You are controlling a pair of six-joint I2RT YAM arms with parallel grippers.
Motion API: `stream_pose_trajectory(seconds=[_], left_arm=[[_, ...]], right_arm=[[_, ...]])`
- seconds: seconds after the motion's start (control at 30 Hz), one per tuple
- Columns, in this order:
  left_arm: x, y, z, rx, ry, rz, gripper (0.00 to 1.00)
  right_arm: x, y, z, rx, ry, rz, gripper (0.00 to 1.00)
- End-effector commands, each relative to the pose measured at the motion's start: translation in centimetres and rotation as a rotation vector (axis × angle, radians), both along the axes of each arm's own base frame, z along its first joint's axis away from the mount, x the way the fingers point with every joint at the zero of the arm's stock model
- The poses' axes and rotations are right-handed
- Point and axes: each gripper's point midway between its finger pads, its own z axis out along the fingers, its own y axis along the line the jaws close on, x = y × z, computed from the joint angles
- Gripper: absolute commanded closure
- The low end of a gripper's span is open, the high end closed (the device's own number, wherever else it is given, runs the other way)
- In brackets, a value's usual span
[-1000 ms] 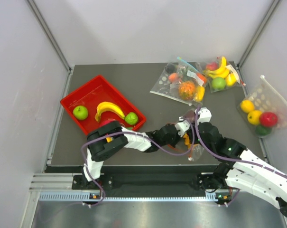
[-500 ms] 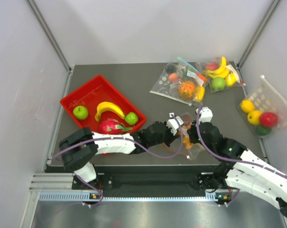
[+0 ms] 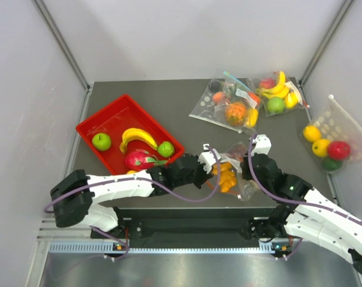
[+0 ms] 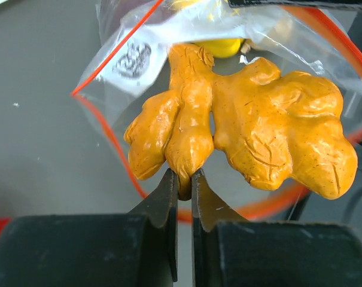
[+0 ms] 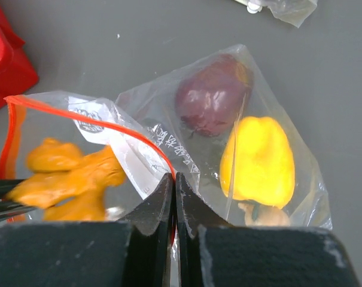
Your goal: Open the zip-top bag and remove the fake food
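The zip-top bag [image 3: 243, 179] lies near the table's front edge with its orange-red zip mouth [image 4: 103, 128] open. My left gripper [image 4: 184, 179] is shut on a lobe of a knobbly orange fake food piece [image 4: 258, 131], holding it just in front of the open mouth. From above, that piece [image 3: 226, 176] hangs over the bag, between the two grippers. My right gripper [image 5: 174, 179] is shut on the bag's zip edge [image 5: 142, 140]. Inside the bag lie a dark purple piece [image 5: 210, 98], a yellow piece [image 5: 258, 158] and a small beige one [image 5: 261, 214].
A red tray [image 3: 125, 97] at the left holds two green apples, a banana and a pink dragon fruit. Three more bags of toy fruit [image 3: 225, 104] [image 3: 276, 92] [image 3: 333, 137] lie at the back right and right edge.
My left gripper has drawn back to the left with the orange piece, pulling it out towards the bag's mouth. The left arm's elbow has swung left. The right gripper has kept its hold.
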Motion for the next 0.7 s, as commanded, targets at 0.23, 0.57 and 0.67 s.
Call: stream_pose_trajectory(seconds=[0.23,0.57,0.67], left_arm=[[-0.6,2.0,4.9,-0.100,-0.054,0.022,1.00],[3.1,6.6,7.4,-0.117,-0.113,0.239,1.00],[6.8,10.5,8.5,-0.162,-0.096,0.388,1.00]], right_arm=[[0.9,0.0,1.2,-0.004,-0.024,-0.022,1.00],[0.7,0.0,1.6,0.018,-0.033,-0.019,1.00],[0.6,0.0,1.7,0.023,-0.033,-0.013,1.00]])
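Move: Some 31 cm to the left hand's left and 9 cm ahead, about 10 cm lower, is the middle of the red bin. Inside it, from that hand, the green cabbage is about 17 cm left and 7 cm ahead, the dragon fruit 26 cm left and 3 cm ahead. The zip-top bag lies about 12 cm to its right, level with it. From the right hand the bin is roughly 41 cm left and 6 cm ahead. Lifting about 7 cm with the lumpy orange food still pinched in its fingers, the left hand draws left out of the bag's mouth, then swings left and forward towards the red bin, some 6 cm left in all, its wrist turning about 10 degrees counter-clockwise. The right hand stays put and keeps its pinch on the bag's zipper edge. ##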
